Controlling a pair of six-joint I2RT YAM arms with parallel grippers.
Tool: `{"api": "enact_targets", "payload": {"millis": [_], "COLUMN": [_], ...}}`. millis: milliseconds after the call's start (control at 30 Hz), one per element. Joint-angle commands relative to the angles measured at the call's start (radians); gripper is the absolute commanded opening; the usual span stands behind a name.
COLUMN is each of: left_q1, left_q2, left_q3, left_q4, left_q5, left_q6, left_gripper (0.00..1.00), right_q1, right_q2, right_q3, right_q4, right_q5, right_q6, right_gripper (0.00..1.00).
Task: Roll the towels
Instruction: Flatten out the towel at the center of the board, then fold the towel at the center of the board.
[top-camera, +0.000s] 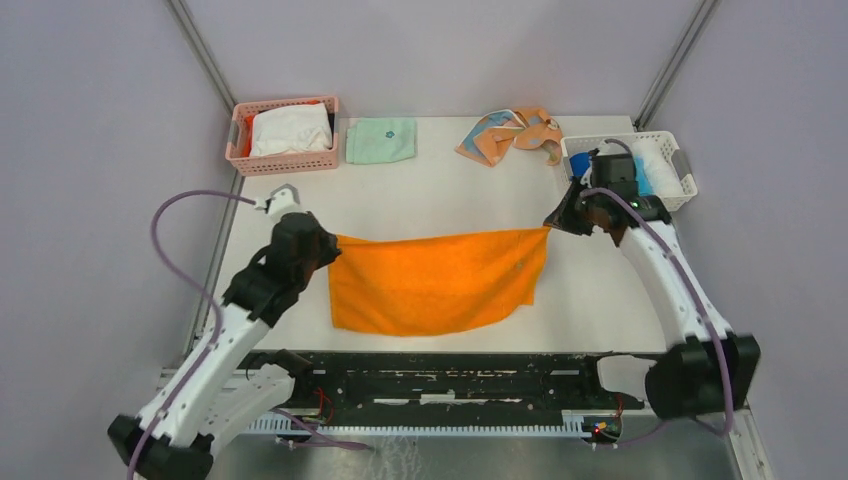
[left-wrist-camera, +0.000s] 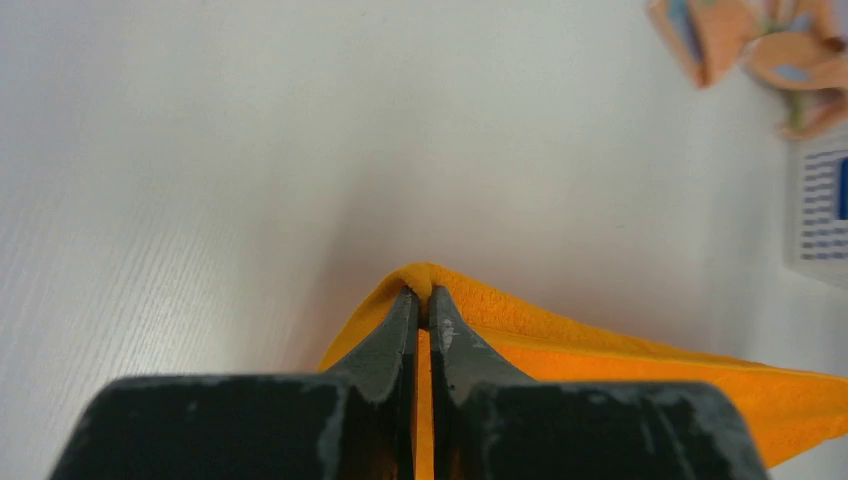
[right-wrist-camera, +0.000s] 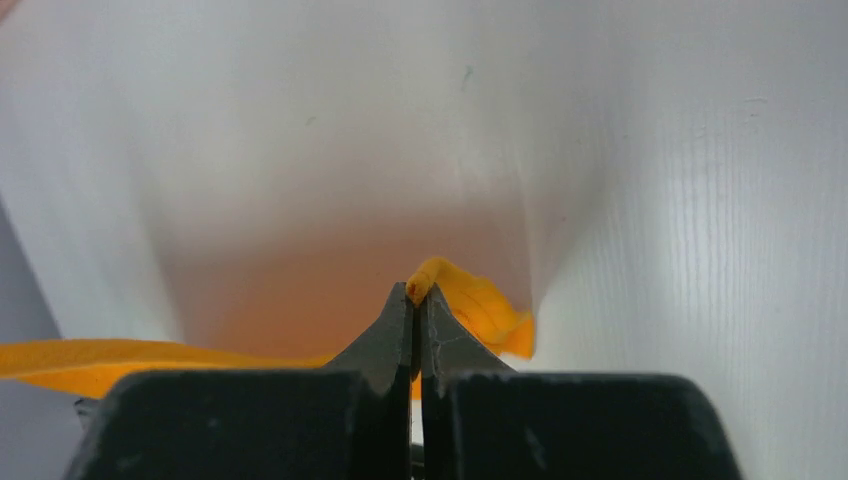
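Observation:
The orange towel (top-camera: 435, 280) hangs stretched between my two arms above the middle of the table, its lower part draping toward the front. My left gripper (top-camera: 334, 246) is shut on its left top corner (left-wrist-camera: 425, 275). My right gripper (top-camera: 552, 226) is shut on its right top corner (right-wrist-camera: 435, 270). The peach patterned towel (top-camera: 510, 135) lies crumpled at the back of the table, also seen in the left wrist view as the peach towel (left-wrist-camera: 760, 45). A blue towel (top-camera: 640, 180) sits in the white basket (top-camera: 680, 165), partly hidden by my right arm.
A pink basket (top-camera: 284, 160) holding white cloth stands at the back left. Beside it lies a folded mint-green cloth (top-camera: 381, 140). The white basket (left-wrist-camera: 822, 205) is at the back right. A black rail (top-camera: 440, 375) runs along the table's near edge.

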Motion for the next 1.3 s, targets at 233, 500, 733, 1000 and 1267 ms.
{"api": "enact_targets", "payload": {"millis": [233, 500, 733, 1000, 1267], "left_q1": [0.142, 0.222, 0.248, 0.314, 0.368], "left_q2": [0.578, 0.761, 0.674, 0.579, 0.561], "left_q3": [0.11, 0.172, 0.048, -0.072, -0.147], "left_q4": [0.427, 0.506, 0.473, 0.413, 0.391], "left_q5": [-0.072, 0.07, 0.115, 0.192, 0.219], "left_q6": [-0.037, -0.018, -0.076, -0.101, -0.092], "left_gripper": [0.03, 0.03, 0.03, 0.03, 0.03], "right_q1": [-0.007, -0.007, -0.007, -0.005, 0.001], "right_q2": [0.627, 0.718, 0.584, 0.397, 0.241], "right_q3": [0.176, 0.281, 0.126, -0.091, -0.314], "right_q4": [0.441, 0.39, 0.352, 0.348, 0.374], "right_q5": [0.121, 0.109, 0.095, 0.037, -0.051], "right_q6": [0.025, -0.021, -0.016, 0.029, 0.123], "right_gripper": [0.0, 0.01, 0.02, 0.05, 0.07]}}
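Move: The left gripper holds one far corner of the orange towel over the board; the board's middle lies about 15 cm ahead of it, 15 cm to its right and 21 cm below. The mint cloth lies some 35 cm ahead and 2 cm to its right, the pink basket 34 cm ahead and 18 cm to its left. From the right gripper, which holds the other corner, the board's middle lies about 12 cm ahead, 18 cm to the left and 20 cm below. The patterned cloth is 32 cm ahead and 1 cm to its left, the white basket 23 cm ahead and 23 cm to its right. Still pinching the orange towel's two far corners, both hands sweep it some 16 cm forward while swooping down towards the board. They then turn and draw the held edge back over it, the right about 13 cm nearly level, the left 8 cm while sinking 5 cm more. The fingers stay shut and tip farther down, the left by some 20 degrees. ##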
